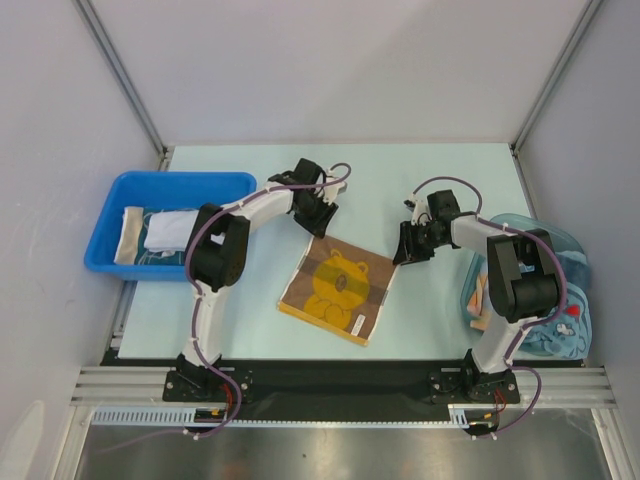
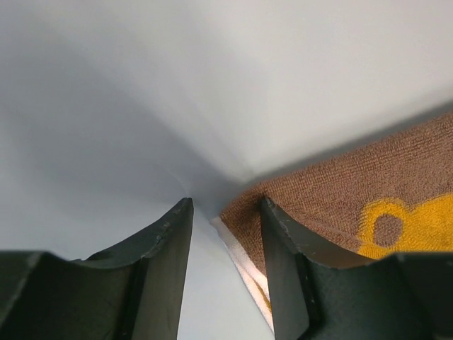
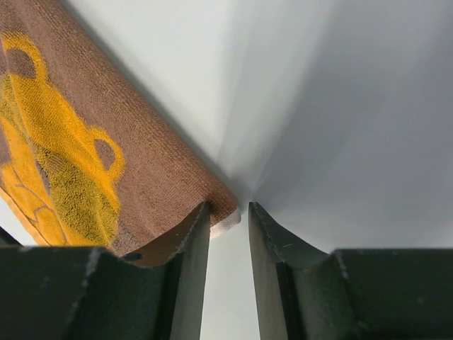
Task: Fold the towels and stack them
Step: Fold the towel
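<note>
A brown towel with a yellow bear (image 1: pixel 338 287) lies flat in the middle of the table, turned slightly. My left gripper (image 1: pixel 318 218) is down at its far left corner. In the left wrist view the jaws (image 2: pixel 226 205) stand open, and the towel's corner (image 2: pixel 244 212), brown over a pale edge, reaches into the gap beside the right finger. My right gripper (image 1: pixel 410 248) is at the far right corner. Its jaws (image 3: pixel 228 207) are open by a narrow gap, with the towel's corner (image 3: pixel 225 205) against the left finger.
A blue bin (image 1: pixel 170 178) at the left holds folded pale towels (image 1: pixel 165 232). A loose pile of towels (image 1: pixel 572 262), light blue and teal with an orange bit (image 1: pixel 482 322), lies at the right edge behind the right arm. Grey walls enclose the pale table (image 1: pixel 440 320).
</note>
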Robot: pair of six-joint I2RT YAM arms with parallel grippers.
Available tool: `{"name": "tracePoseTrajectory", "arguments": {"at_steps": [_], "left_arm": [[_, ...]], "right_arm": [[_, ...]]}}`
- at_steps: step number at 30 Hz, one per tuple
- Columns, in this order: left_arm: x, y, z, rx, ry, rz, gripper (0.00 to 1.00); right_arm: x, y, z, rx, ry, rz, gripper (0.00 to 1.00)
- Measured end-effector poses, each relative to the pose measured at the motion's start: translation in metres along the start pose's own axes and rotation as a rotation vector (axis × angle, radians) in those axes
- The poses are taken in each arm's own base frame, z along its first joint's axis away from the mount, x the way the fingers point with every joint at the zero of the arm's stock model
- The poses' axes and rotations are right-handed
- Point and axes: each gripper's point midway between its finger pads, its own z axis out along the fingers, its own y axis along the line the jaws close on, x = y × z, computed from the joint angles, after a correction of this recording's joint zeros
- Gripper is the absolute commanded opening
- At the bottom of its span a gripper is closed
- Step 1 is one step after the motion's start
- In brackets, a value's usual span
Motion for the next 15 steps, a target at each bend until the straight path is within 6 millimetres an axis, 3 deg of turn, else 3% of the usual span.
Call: {"name": "tracePoseTrajectory", "arguments": {"at_steps": [1,8,12,15], "left_arm": [[-0.0001,0.0002,0.0002,0.0,0.0,0.004,0.56],[0.0015,0.0002,0.0003,0.005,0.008,0.021,0.56],[-0.0014,0.0002,-0.0027,0.012,0.009,0.023,0.54],[-0.0079,0.0025,-0.0052,0.017,-0.005,0.023,0.46]], "right_arm": [[0.0005,-0.0004,-0.0001,0.002,0.002,0.0,0.33],[0.001,-0.0014,0.0,0.009,0.004,-0.002,0.09],[0.0013,-0.0018,0.0005,0.01,0.005,-0.005,0.0],[0.0028,-0.0031,0.0024,0.012,0.011,0.0,0.0]]}}
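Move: The towel's far right corner lies right at the right hand's fingertips, less than 1 cm to its left and about 1 cm below; the far left corner sits just as close under the left hand, about 1 cm back and 1 cm down. The bear print is roughly 5 cm back and 11 cm left of the right hand, or 14 cm back and 5 cm right of the left. The white label lies some 18 cm back and 8 cm left of the right hand. The right hand stays at the towel's far right corner with its fingers slanting down, and closes them from about a third open to shut, pinching the brown cloth at the tips without lifting. Meanwhile the left hand waits astride the far left corner with its fingers still about half open, and only towards the end eases up and forward by about 1 cm. ##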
